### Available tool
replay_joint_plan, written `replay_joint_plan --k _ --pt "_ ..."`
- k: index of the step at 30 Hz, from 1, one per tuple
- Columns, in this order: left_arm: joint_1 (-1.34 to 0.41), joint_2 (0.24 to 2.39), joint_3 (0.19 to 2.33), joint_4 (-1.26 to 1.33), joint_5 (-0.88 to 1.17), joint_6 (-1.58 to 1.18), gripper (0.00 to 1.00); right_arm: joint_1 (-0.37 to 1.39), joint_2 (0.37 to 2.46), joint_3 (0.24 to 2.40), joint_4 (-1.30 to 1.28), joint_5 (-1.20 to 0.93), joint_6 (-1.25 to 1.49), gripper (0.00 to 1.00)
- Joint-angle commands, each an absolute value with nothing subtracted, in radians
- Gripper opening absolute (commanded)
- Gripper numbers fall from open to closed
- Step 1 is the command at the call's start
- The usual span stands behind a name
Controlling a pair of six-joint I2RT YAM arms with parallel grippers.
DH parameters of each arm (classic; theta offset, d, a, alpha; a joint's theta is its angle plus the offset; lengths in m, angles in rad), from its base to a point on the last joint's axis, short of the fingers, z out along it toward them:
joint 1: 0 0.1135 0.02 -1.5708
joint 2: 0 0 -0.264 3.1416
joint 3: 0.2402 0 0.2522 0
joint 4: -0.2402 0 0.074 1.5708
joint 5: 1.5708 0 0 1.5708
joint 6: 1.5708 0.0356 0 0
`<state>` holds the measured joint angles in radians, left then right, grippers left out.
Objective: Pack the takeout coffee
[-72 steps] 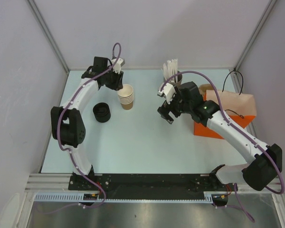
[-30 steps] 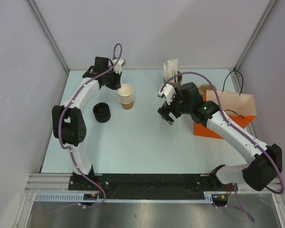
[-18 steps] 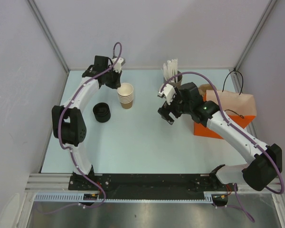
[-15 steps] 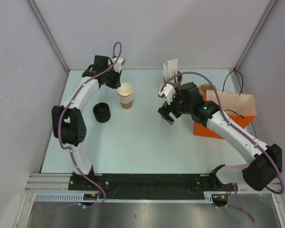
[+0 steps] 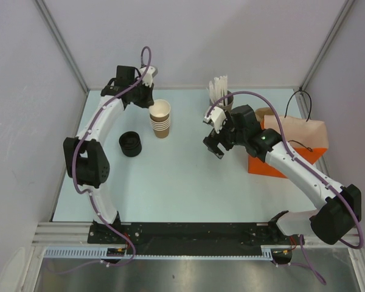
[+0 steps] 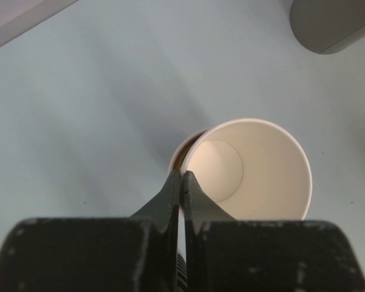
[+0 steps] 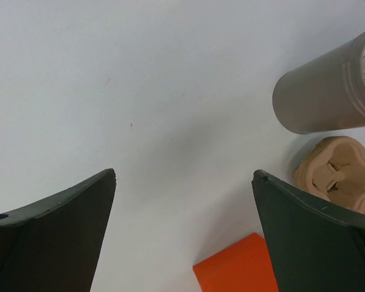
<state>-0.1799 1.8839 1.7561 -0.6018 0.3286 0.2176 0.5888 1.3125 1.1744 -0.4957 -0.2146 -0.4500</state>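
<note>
No takeout coffee with a lid shows in any view. A stack of lidless tan paper cups [image 5: 162, 126] stands at the back left of the table. My left gripper [image 5: 150, 102] is shut on the near rim of the top cup [image 5: 160, 110]. In the left wrist view its jaws [image 6: 181, 174] pinch that rim, one inside and one outside the white-lined cup [image 6: 255, 173]. The rim of the cup below peeks out at the left. My right gripper [image 5: 213, 145] hangs open over bare table mid-right, nothing between its fingers [image 7: 185, 173].
A stack of black lids [image 5: 131, 144] sits left of the cups. A grey holder of white stirrers [image 5: 221, 96] stands at the back. The orange paper bag [image 5: 271, 165] lies on the right by my right arm, a crumpled tan piece [image 7: 334, 169] beside it.
My left gripper has closed on the top cup's rim and drawn up, raising that cup a little from the stack. The right arm has not moved.
</note>
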Motion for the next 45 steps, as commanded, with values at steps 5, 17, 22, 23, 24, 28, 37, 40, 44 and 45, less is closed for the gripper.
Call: replay_joint_plan --k 5,17,22,23,24,28,37,40,44,45 --pt "-0.173 1.789 1.841 -0.614 0.373 0.186 0.00 0.583 1.293 1.170 -0.462 -0.206 -0.463 1.00" --pt "-0.175 1.717 1.902 -0.664 0.425 0.186 0.02 0.568 1.273 1.169 -0.454 -0.206 -0.456 1.00" --pt "-0.196 1.666 1.870 -0.678 0.474 0.193 0.02 0.551 1.264 1.169 -0.449 -0.201 -0.448 1.00" --pt "-0.204 1.657 1.850 -0.683 0.476 0.208 0.02 0.546 1.261 1.169 -0.446 -0.199 -0.446 1.00" --pt "-0.225 1.651 1.839 -0.686 0.476 0.218 0.02 0.542 1.262 1.169 -0.443 -0.190 -0.443 1.00" --pt "-0.288 1.608 1.772 -0.686 0.477 0.248 0.02 0.515 1.250 1.169 -0.433 -0.178 -0.430 1.00" --pt "-0.449 1.568 1.548 -0.603 0.492 0.281 0.02 0.411 1.210 1.169 -0.408 -0.173 -0.391 1.00" --pt "-0.486 1.565 1.457 -0.554 0.502 0.282 0.02 0.379 1.195 1.169 -0.403 -0.184 -0.377 1.00" --pt "-0.524 1.588 1.362 -0.512 0.522 0.285 0.02 0.357 1.186 1.169 -0.400 -0.190 -0.371 1.00" --pt "-0.531 1.598 1.350 -0.508 0.523 0.285 0.02 0.359 1.186 1.169 -0.400 -0.190 -0.373 1.00"
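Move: Pinched by its near-left rim in the left gripper is the top paper cup, only part-way out of the cup stack, whose middle is about 2 cm back, 5 cm right and 11 cm below. Its clear table spot is roughly 18 cm back, 17 cm right and 17 cm down; the black lids stand some 10 cm back, 12 cm left, 15 cm below. From the open right hand, that spot is about level, 15 cm left and 18 cm below. Keep the rim pinched and draw the cup straight up about 11 cm to clear the stack, then swing the left gripper back about 16 cm and to the right, sinking steeply towards the open table and turning some 25 degrees clockwise. Meanwhile back the open, empty right hand away to its right, with a little forward and up, clear of that space. ##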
